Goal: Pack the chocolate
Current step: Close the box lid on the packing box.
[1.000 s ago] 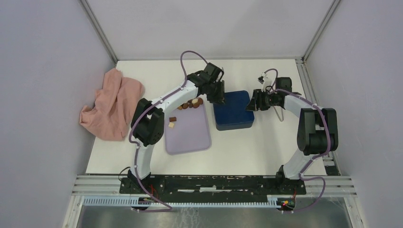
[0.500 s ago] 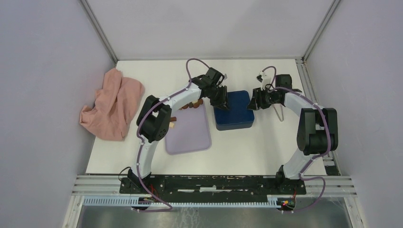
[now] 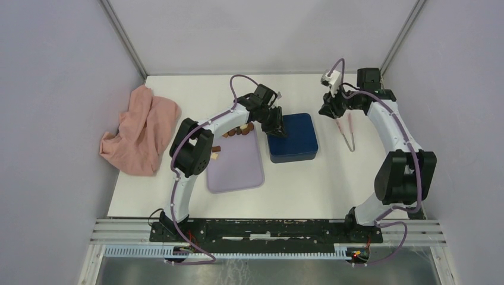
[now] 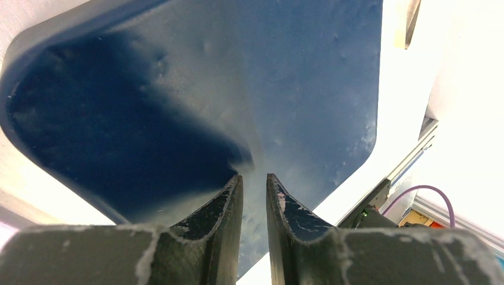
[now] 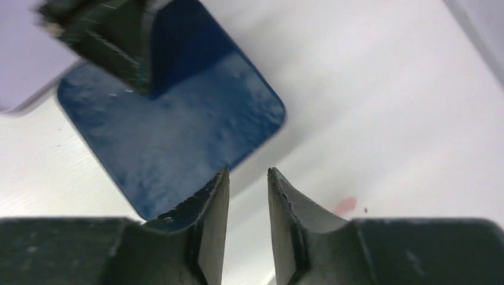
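Several brown and cream chocolate pieces lie at the far end of the lilac tray, and two more sit near its left edge. The dark blue box stands right of the tray, showing only a flat blue top. My left gripper rests on the box's left part, jaws a narrow gap apart with nothing between them. My right gripper hangs above the table off the box's far right corner, open and empty. The box shows below it.
Pink tongs lie on the table right of the box, under the right arm. A crumpled pink cloth sits at the left edge. The enclosure's grey walls stand close on both sides and at the back.
The right gripper pulled away from the box's right edge, up and toward the back right, its jaws narrowing. The left gripper lowered slightly onto the box's left part.
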You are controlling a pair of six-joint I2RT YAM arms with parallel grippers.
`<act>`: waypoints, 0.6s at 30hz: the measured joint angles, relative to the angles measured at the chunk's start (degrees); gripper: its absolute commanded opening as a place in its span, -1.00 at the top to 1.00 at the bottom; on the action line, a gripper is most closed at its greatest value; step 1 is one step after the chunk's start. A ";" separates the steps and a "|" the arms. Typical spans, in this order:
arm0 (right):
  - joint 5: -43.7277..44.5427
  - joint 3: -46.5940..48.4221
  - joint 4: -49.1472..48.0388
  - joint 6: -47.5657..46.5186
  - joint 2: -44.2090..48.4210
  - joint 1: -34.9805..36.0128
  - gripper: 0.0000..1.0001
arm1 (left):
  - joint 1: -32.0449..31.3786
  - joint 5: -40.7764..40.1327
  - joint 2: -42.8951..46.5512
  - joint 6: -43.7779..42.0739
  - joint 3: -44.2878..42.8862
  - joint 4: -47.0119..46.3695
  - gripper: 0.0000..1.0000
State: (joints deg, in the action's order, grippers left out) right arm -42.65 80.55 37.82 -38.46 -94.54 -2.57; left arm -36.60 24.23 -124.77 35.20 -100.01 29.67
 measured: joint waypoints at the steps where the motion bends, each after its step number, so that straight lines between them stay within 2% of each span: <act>1: -0.22 -0.09 1.11 -2.51 1.49 1.22 0.52 | 0.00 0.02 0.00 0.00 0.00 -0.02 0.42; 4: 0.46 -0.31 4.02 -8.63 5.42 7.48 0.78 | 0.02 0.13 0.00 0.00 0.02 -0.04 0.42; 7: 2.71 -1.09 6.91 -11.96 5.53 12.57 0.88 | 0.04 0.24 0.00 0.00 0.02 -0.07 0.42; 12: 12.98 -13.18 6.27 -12.85 0.57 13.57 0.91 | 0.11 0.37 0.00 0.00 0.02 -0.07 0.42; 13: 11.43 -15.43 5.70 -12.63 -0.17 13.31 0.90 | 0.11 0.70 -0.02 0.00 0.02 0.00 0.42; 18: 16.22 -17.79 2.29 -11.63 2.36 13.51 0.86 | 0.15 1.05 -0.11 0.02 0.04 -0.04 0.42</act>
State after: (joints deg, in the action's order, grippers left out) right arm -26.44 62.76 40.12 -50.09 -92.18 10.94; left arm -36.45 25.28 -124.88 35.22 -99.96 29.63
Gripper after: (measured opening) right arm 0.050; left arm 0.290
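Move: The box lid's middle lies about 4 cm back, 11 cm left and 12 cm below the right hand. Its near right corner, the spot aimed at, is some 9 cm back, 3 cm left and 11 cm below. The tongs lie roughly 4 cm back and 9 cm to the right, 16 cm down. From the left hand, down at the lid, the lid's middle is level with it, about 4 cm right and 1 cm below. The box lid's near right corner gets the right hand's fingertips. The hand first swings left and back with a small rise, then drops sharply and back onto the corner, ending about 11 cm lower and 9 cm back, turned some 25 degrees, its half-open fingers shut. They press down there, while the left hand keeps still at the lid's left part, its fingertips resting on it. ##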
